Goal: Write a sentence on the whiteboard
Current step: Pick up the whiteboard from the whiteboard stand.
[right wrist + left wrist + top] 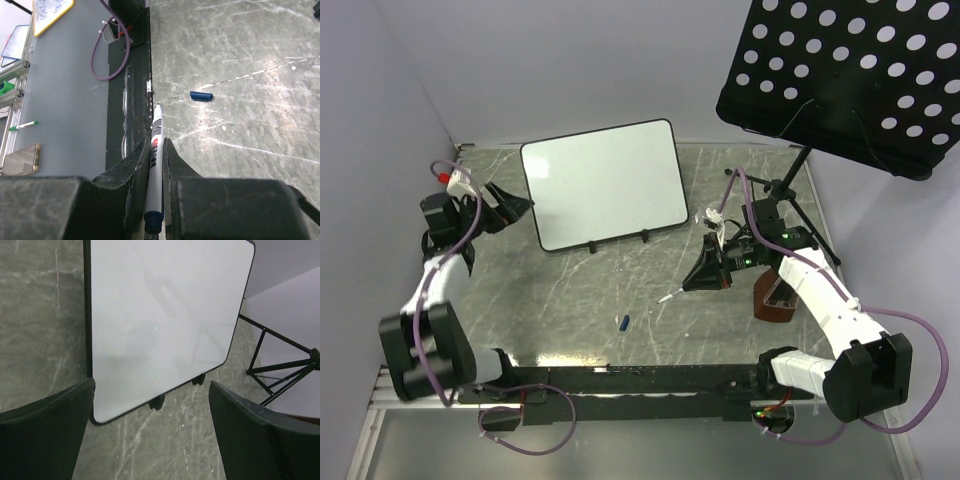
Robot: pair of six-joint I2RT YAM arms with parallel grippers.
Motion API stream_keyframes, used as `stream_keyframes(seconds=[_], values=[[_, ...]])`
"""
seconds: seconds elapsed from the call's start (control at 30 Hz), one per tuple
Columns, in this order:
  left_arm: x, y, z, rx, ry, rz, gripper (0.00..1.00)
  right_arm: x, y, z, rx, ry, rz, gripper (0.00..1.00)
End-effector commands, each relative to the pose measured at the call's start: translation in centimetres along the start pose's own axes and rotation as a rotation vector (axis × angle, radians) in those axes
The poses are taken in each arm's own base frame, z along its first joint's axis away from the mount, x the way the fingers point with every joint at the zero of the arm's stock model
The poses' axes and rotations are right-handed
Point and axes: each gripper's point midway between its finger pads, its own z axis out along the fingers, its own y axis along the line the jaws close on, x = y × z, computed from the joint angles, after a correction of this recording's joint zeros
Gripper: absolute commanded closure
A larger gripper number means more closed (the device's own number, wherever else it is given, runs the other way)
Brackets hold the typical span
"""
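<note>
The whiteboard (pixel 603 185) stands tilted on two small black feet at the back middle of the table. Its face is blank, and no sentence shows on it. My left gripper (pixel 515 205) hangs open just left of the board's lower left corner. In the left wrist view the whiteboard (pixel 160 325) fills the top, and the left gripper (pixel 150 440) holds nothing between its wide-apart fingers (pixel 45 435). My right gripper (pixel 705 278) is shut on an uncapped white marker (pixel 156 150), whose tip (pixel 667 297) points towards the front left, low over the table.
The marker's blue cap (pixel 624 322) lies on the table in front of the marker tip. A black perforated music-stand panel (pixel 845 75) overhangs the back right, with its tripod legs (pixel 280 370) beside the board. A brown object (pixel 775 300) sits by the right arm.
</note>
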Motion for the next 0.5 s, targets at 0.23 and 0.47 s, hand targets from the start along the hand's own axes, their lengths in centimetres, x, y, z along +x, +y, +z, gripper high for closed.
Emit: stream_keyframes(seconds=[0.23, 0.47], values=[[-3.0, 4.7, 5.6, 0.238, 0.027, 0.11, 0.03, -1.2, 0.5, -0.2, -0.021, -0.035, -0.068, 1.0], [0.0, 5.9, 8.5, 0.379, 0.121, 0.071, 0.04, -1.0, 0.1, -0.1, -0.022, -0.025, -0.051, 1.0]])
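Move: The whiteboard leans on its stand to the open left hand's right: its middle is roughly 12 cm ahead, 21 cm right and 9 cm below, while its left edge stands about 10 cm ahead, 4 cm right and 9 cm below. The stand's left hook is some 5 cm ahead, 18 cm right and 16 cm below that hand. From the right hand, the whiteboard's middle is about 32 cm ahead, 20 cm left and 10 cm below. The whiteboard's left edge is what the left hand goes for: it travels about 7.5 cm forward and as far down, swinging some 3.5 cm out to the left before easing back to the right. The wrist turns roughly 10 degrees clockwise, bringing the edge in line with the gap of the wide-open fingers, with no touch to be seen. ##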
